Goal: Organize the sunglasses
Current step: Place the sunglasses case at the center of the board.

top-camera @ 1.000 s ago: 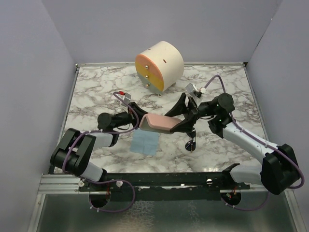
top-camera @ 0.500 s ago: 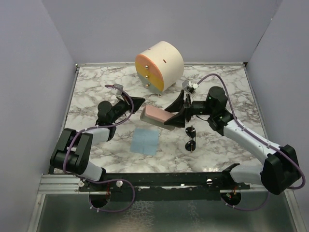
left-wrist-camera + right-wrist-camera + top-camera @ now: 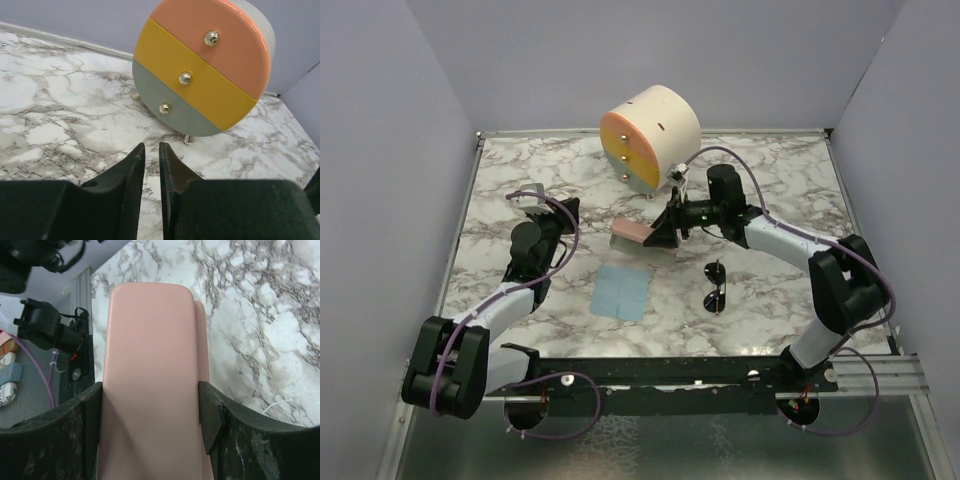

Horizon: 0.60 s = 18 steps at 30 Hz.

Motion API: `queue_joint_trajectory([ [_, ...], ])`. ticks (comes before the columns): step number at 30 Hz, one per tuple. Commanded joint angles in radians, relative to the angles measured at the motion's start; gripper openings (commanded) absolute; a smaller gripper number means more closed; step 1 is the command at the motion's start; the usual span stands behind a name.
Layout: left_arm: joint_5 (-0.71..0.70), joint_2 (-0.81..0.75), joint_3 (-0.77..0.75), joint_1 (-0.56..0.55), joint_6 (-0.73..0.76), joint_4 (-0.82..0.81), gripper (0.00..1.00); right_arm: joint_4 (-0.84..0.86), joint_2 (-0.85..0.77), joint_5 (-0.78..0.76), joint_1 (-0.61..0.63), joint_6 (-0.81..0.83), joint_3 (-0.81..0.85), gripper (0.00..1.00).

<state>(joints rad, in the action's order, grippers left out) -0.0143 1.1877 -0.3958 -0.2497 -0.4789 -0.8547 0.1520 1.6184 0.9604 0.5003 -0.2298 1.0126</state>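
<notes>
The sunglasses point(image 3: 715, 288), round dark lenses in a thin black frame, lie on the marble right of centre, apart from both grippers. My right gripper point(image 3: 662, 232) is shut on the pink case point(image 3: 632, 233) and holds it well above the table in front of the drawer unit. The right wrist view shows its fingers point(image 3: 209, 412) pressing the sides of the pink case point(image 3: 150, 340). My left gripper point(image 3: 563, 212) is off to the left, well clear of the case. Its jaws point(image 3: 151, 146) stand a narrow gap apart with only marble between them.
A round drawer unit point(image 3: 650, 137) with pink, yellow and grey fronts point(image 3: 200, 75) stands at the back centre. A light blue cloth point(image 3: 622, 292) lies flat near the front, left of the sunglasses. Grey walls enclose the table on three sides.
My left gripper has let go of the case's end and drawn back to the left. The right arm has carried the pink case back toward the drawer unit.
</notes>
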Motion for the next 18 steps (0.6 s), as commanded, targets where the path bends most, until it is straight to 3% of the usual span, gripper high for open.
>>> queue_joint_trajectory([
  [1, -0.073, -0.016, 0.008, 0.001, 0.012, 0.026, 0.21, -0.037, 0.098, -0.013, -0.027, 0.034, 0.083, 0.01],
  [10, -0.062, -0.021, 0.011, 0.002, 0.005, 0.026, 0.21, -0.112, 0.327, 0.038, -0.125, 0.011, 0.204, 0.01],
  [18, -0.054, 0.008, 0.000, 0.002, -0.003, 0.026, 0.21, -0.135, 0.426, 0.113, -0.149, 0.003, 0.238, 0.01],
])
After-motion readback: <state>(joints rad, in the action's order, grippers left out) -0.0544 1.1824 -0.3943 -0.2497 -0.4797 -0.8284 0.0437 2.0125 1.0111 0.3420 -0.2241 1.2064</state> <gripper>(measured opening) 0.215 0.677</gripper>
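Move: The right hand holds the opened sunglasses case; the middle of the board, where the case is going, lies about 9 cm ahead of this hand, roughly 1 cm right, and 16 cm below. The blue cloth is some 10 cm left and 3 cm back, the sunglasses about 13 cm right and 2 cm back, both on the board. The round cabinet stands some 35 cm ahead, 2 cm left. From the left hand, that middle spot is about 20 cm right, level fore and aft, 17 cm below. Down and forward at once, the right hand lowers the sunglasses case about 10 cm towards the middle of the board while carrying it nearly 8 cm outward, drifting some 3 cm right in the later part. The wrist rolls about 15 degrees, tipping the case's far side down, and the descent eases at the end; the fingers keep their grip on the case. ##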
